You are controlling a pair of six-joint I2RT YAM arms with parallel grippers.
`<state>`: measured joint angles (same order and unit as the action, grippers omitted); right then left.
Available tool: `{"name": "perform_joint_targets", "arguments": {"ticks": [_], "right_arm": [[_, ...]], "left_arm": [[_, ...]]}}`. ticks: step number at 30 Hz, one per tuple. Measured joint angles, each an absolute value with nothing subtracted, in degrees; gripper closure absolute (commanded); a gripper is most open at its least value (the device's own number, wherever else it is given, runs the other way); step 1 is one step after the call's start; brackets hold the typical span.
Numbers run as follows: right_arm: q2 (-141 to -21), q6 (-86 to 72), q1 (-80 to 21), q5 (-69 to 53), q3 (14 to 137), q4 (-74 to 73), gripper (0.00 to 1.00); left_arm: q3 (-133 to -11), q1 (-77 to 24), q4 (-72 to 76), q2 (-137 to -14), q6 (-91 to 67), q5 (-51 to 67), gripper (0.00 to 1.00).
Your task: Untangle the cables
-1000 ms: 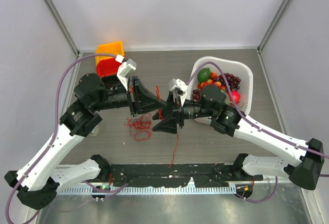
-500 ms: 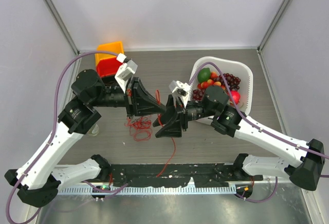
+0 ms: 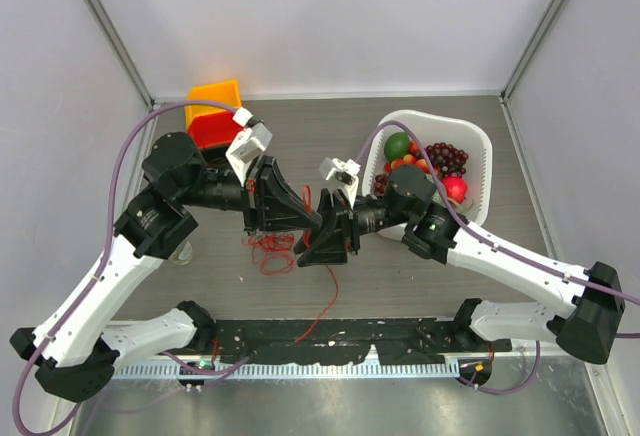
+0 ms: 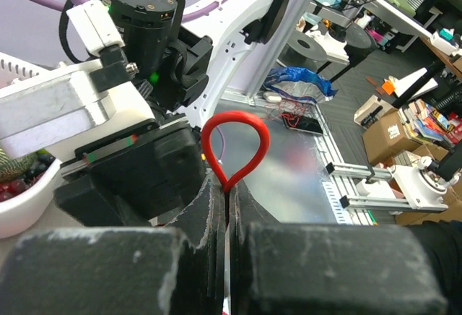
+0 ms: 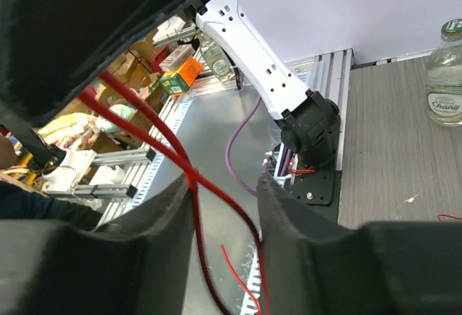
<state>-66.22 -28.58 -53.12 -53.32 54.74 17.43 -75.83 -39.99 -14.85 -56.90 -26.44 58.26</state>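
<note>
The cables [image 3: 270,253] are a small tangle of thin red wires on the table below my left gripper [image 3: 316,222]. One strand [image 3: 322,308] trails down to the front rail. In the left wrist view, my left gripper [image 4: 228,188] is shut on a red cable loop [image 4: 234,141] that sticks out past its tips. My right gripper [image 3: 322,244] faces it tip to tip. In the right wrist view, the right gripper [image 5: 225,185] stands open, and two crossing red wires [image 5: 189,178] run between its fingers, against the left finger [image 5: 170,217].
A white basket [image 3: 478,141] of fruit stands at the back right, behind the right arm. Orange and red bins [image 3: 212,116] sit at the back left. A glass bottle [image 5: 445,76] stands by the left arm. A black rail [image 3: 330,341] runs along the front edge.
My right gripper has stayed at the left gripper's tips, and its jaws have narrowed around the red wires. The left gripper stayed shut and shifted slightly toward the front.
</note>
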Motion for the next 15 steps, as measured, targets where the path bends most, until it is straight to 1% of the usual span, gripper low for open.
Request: {"name": "perform_joint_targets", "arguments": {"ticks": [1, 2, 3, 6, 9, 11, 15], "right_arm": [[-66.54, -28.84, -53.12, -53.43, 54.74, 17.56, 0.77], [-66.94, -29.04, -53.12, -53.54, 54.74, 17.74, 0.95], [-67.35, -29.39, -53.12, -53.69, 54.74, 17.82, 0.99], [-67.88, -29.65, -53.12, -53.15, 54.76, 17.34, 0.99], [-67.85, -29.17, -53.01, -48.99, 54.87, 15.77, 0.99], [-67.59, -29.17, -52.95, -42.85, 55.07, 14.09, 0.99], [-67.37, -32.03, -52.77, -29.47, 56.53, 11.57, 0.99]], "left_arm": [[-75.83, -39.99, -15.11, -57.01, -26.26, 58.39, 1.00], [-75.83, -39.99, -15.51, -57.08, -25.96, 58.52, 1.00], [-75.85, -39.97, -16.05, -57.14, -25.45, 58.50, 1.00], [-75.85, -39.81, -17.91, -56.99, -24.05, 57.08, 1.00], [-75.13, -39.72, -18.92, -55.27, -23.11, 51.64, 1.00], [-72.23, -39.64, -17.85, -51.88, -23.14, 46.83, 1.00], [-62.50, -39.20, -11.70, -42.63, -25.65, 37.63, 1.00]]}}
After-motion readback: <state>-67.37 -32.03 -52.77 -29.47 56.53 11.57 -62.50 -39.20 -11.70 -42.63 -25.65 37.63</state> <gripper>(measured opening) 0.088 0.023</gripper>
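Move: Some 2 cm back, 2 cm left and 7 cm below the left hand, which already grips a loop of the red cable, doubled red strands pass between the right hand's half-open fingers, practically at its hand point. The red tangle lies about 11 cm ahead, 8 cm left and 33 cm below the right hand; the fruit basket is roughly 28 cm ahead and 27 cm to its right, 28 cm below. Closing on the red strands between its fingers, the right hand sinks slightly, then swings forward about 7 cm, turning clockwise some 25 degrees. The left keeps its pinch on the loop, dips, then draws forward and left about 4 cm while turning some 20 degrees counter-clockwise, its wrist moving off from above the right gripper. ##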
